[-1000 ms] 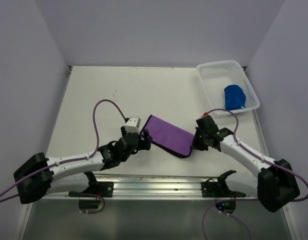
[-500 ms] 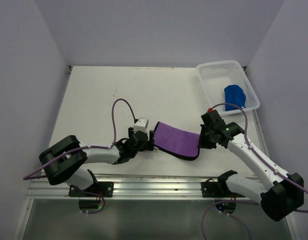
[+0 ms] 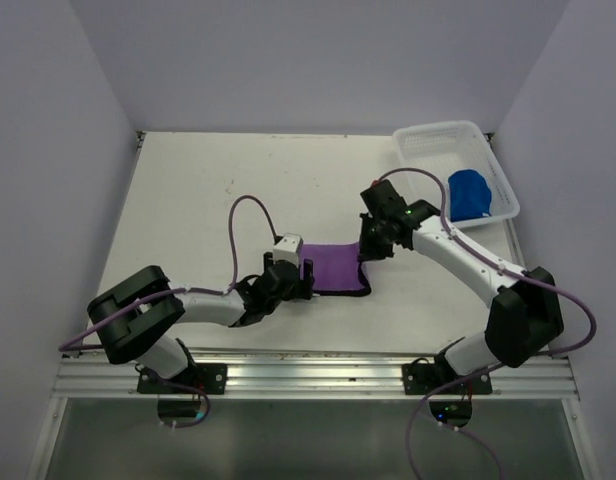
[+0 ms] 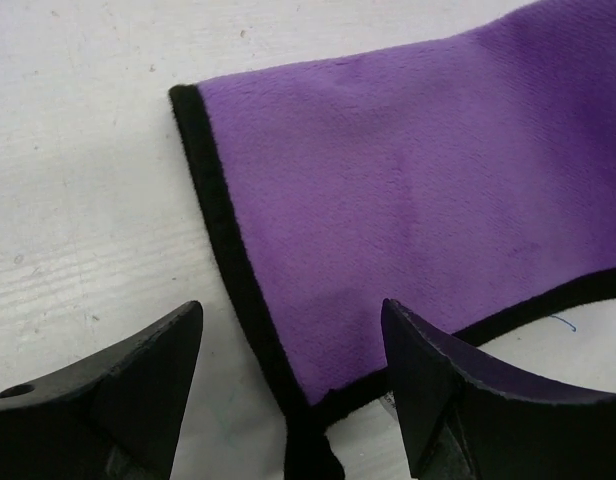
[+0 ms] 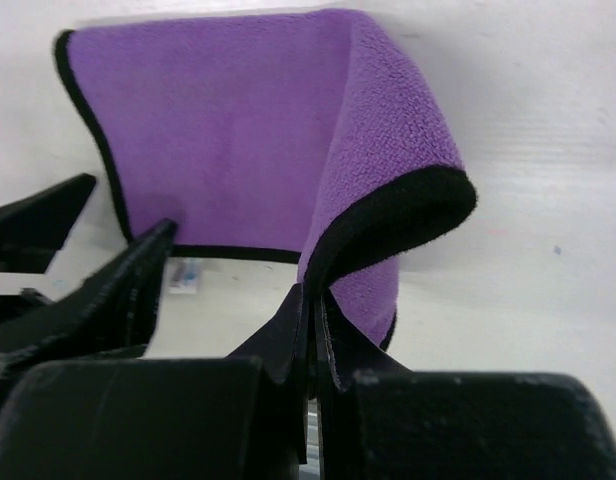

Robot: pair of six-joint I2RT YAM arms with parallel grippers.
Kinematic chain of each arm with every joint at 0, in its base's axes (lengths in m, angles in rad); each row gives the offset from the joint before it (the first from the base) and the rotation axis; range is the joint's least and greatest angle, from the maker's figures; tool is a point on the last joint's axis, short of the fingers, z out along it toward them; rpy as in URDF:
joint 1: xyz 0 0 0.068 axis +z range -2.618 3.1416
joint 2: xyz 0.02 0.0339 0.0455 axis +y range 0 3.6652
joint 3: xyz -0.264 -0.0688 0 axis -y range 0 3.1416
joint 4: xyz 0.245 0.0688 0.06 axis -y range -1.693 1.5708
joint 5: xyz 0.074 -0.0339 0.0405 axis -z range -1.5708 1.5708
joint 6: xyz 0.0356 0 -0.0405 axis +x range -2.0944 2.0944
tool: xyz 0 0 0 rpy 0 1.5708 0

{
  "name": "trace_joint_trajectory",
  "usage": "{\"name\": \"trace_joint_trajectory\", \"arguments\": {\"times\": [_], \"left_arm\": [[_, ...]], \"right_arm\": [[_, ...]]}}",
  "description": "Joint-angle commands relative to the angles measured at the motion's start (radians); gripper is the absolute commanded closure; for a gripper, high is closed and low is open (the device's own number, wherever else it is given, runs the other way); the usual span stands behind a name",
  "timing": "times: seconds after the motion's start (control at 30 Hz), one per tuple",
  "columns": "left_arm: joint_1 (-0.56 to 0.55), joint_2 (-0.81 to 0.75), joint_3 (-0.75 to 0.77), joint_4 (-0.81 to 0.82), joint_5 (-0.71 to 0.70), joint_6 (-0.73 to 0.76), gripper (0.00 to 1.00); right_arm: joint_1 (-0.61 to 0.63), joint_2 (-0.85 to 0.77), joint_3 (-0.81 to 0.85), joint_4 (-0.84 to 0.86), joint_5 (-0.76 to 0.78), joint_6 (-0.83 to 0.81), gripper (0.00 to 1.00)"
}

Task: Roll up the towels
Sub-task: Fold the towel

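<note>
The purple towel (image 3: 336,268) with a black border lies on the table between the arms. Its right end is lifted and curled over. My right gripper (image 3: 373,245) is shut on that lifted edge; in the right wrist view the black-edged fold (image 5: 408,205) arches up out of the pinched jaws (image 5: 313,295). My left gripper (image 3: 306,275) stands open at the left end, and in its wrist view the fingers (image 4: 148,380) straddle the towel's (image 4: 408,180) near corner without touching it. A bunched blue towel (image 3: 468,192) sits in the basket.
The white mesh basket (image 3: 443,130) stands at the table's far right corner. A small white tag (image 5: 185,275) lies on the table by the purple towel's near edge. The left arm's fingers (image 5: 138,270) show in the right wrist view.
My right gripper has swung up and to the left with the purple towel's right end, folding it over and shortening the towel. The left gripper has crept right along the towel's left end.
</note>
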Motion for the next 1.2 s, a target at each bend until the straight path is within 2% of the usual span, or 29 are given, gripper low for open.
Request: {"name": "trace_joint_trajectory", "arguments": {"times": [0.0,0.17,0.3,0.43,0.53,0.6,0.7,0.83,0.93,0.97,1.17], "left_arm": [[0.010,0.005,0.003,0.085,-0.002,0.049,0.25],[0.015,-0.005,-0.025,0.146,0.005,0.073,0.30],[0.019,-0.021,-0.059,0.183,0.008,0.087,0.37],[0.036,-0.025,-0.071,0.193,0.001,0.078,0.38],[0.048,-0.062,-0.060,0.099,-0.047,0.043,0.35],[0.056,-0.151,-0.074,0.010,-0.109,0.009,0.33],[0.058,-0.311,-0.140,-0.048,-0.157,-0.026,0.31],[0.062,-0.446,-0.188,-0.111,-0.188,-0.059,0.31],[0.079,-0.470,-0.201,-0.153,-0.187,-0.086,0.37],[0.082,-0.466,-0.205,-0.154,-0.174,-0.091,0.43],[0.087,-0.380,-0.231,-0.151,-0.147,-0.155,0.58]], "right_arm": [[0.041,0.084,0.114,0.063,-0.044,-0.004,1.00],[0.062,0.192,0.188,0.106,-0.089,0.007,1.00],[0.071,0.264,0.251,0.130,-0.127,-0.006,1.00],[0.087,0.307,0.286,0.159,-0.174,-0.039,1.00],[0.099,0.341,0.319,0.155,-0.202,-0.091,1.00],[0.108,0.359,0.339,0.143,-0.201,-0.108,1.00],[0.120,0.382,0.362,0.140,-0.213,-0.133,1.00],[0.140,0.416,0.388,0.143,-0.248,-0.173,1.00],[0.168,0.450,0.418,0.133,-0.251,-0.203,1.00],[0.179,0.459,0.438,0.130,-0.251,-0.213,1.00],[0.248,0.491,0.463,0.126,-0.259,-0.256,1.00]]}}
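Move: My right hand already pinches the black-edged end of the purple towel, some 9 cm above the table; the flat towel's left edge, where I am taking it, lies about 13 cm to its left, level with it. My open left hand is low over the towel's near-left corner, which is about 2 cm below its fingers. From that hand the far-left corner is roughly 9 cm ahead and 2 cm to the left, and the held end about 12 cm to the right and 3 cm ahead. Keeping its pinch, I carry the held towel end some 16 cm left across the flat part, drifting a little forward and then down, and turn the wrist nearly 30 degrees counter-clockwise. My left hand lingers low at the near-left corner, then makes way: it rises 6–7 cm while swinging about 8 cm left, and sinks again beside the left edge with its fingers partly closing. ##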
